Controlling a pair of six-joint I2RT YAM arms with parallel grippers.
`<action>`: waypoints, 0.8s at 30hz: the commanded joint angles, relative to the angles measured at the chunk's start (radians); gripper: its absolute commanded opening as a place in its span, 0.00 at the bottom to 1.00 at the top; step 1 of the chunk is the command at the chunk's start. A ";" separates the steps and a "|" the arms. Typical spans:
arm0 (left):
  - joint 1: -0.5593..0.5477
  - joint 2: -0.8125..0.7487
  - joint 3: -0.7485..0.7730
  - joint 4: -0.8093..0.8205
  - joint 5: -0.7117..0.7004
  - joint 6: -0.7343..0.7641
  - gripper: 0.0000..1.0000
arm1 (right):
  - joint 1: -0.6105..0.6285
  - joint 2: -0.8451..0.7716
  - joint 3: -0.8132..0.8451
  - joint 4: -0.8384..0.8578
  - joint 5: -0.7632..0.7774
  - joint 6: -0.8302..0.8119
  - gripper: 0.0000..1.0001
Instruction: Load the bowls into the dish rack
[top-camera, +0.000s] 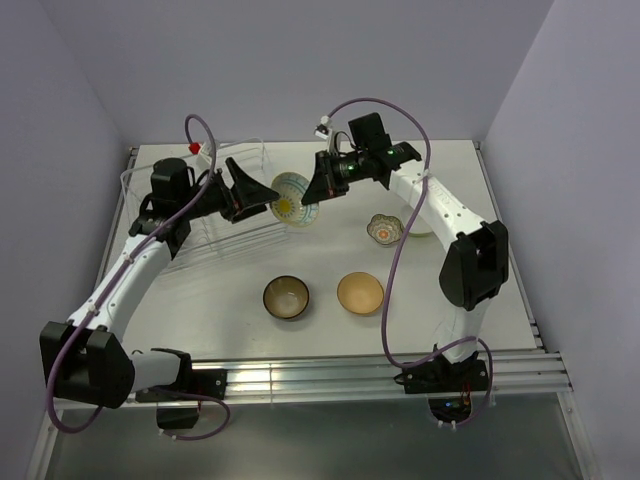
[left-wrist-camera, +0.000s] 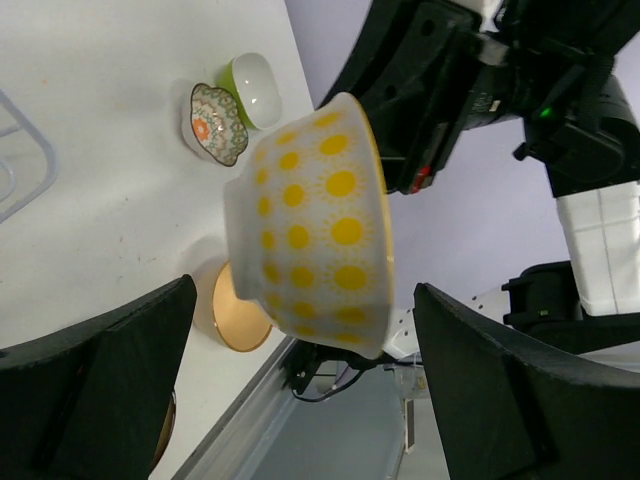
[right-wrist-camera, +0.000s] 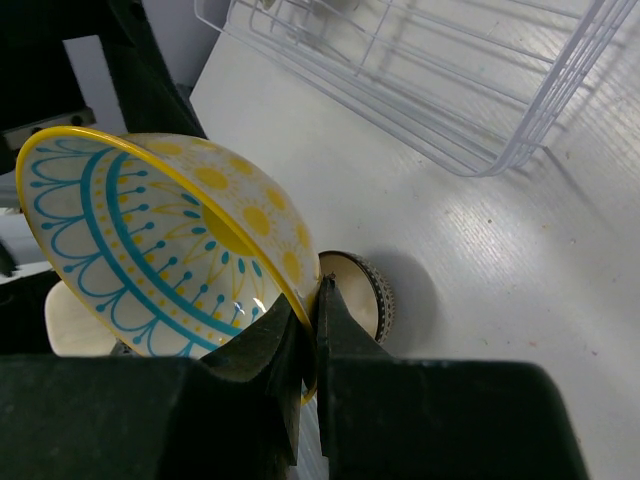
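Note:
A white bowl with yellow sun-flowers (top-camera: 293, 198) hangs tilted on its side above the table, blue-green pattern inside (right-wrist-camera: 130, 240). My right gripper (right-wrist-camera: 314, 305) is shut on its yellow rim, seen from above (top-camera: 318, 188). My left gripper (top-camera: 268, 190) stands open just left of it; in the left wrist view the bowl (left-wrist-camera: 310, 230) lies ahead between the wide black fingers (left-wrist-camera: 110, 370), untouched. The dish rack (top-camera: 205, 225) sits at the back left under the left arm, with no bowl visible in it (right-wrist-camera: 430, 80).
On the table stand a dark brown bowl (top-camera: 286, 297), a tan-orange bowl (top-camera: 360, 292), a small scalloped patterned bowl (top-camera: 384, 229) and a lime-green bowl (left-wrist-camera: 250, 88) beside it. The metal rail (top-camera: 330, 375) runs along the near edge.

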 joint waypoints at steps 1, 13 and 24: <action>-0.006 0.013 -0.046 0.115 0.019 -0.063 0.95 | 0.016 -0.004 0.016 0.054 -0.039 0.014 0.00; -0.036 0.019 -0.090 0.198 0.039 -0.140 0.91 | 0.026 0.014 0.003 0.077 -0.075 0.036 0.00; -0.042 0.025 -0.086 0.220 0.028 -0.149 0.63 | 0.029 0.027 0.000 0.079 -0.082 0.037 0.00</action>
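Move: Just off the left gripper's open fingertips hangs the sun-patterned bowl, its middle about 6 cm right, 2 cm ahead and 1 cm below; the right hand pinches its rim, with the bowl's middle 4 cm to that hand's left and the left gripper roughly 10 cm left. From the left hand, the brown bowl lies about 10 cm back, 3 right, the tan bowl 10 back, 21 right, both some 25 below; the dish rack's middle is 17 ahead, 20 left, 22 below. Sinking about 2 cm and then easing some 1.5 cm right, the left hand brings its wide-open jaws around the sun-patterned bowl, one finger on the mouth side and one by the base, tilting about 5 degrees; near the end the fingers close by roughly a third and seem to meet the bowl. The right hand keeps its rim pinch and feeds the bowl about 1 cm left towards them. ##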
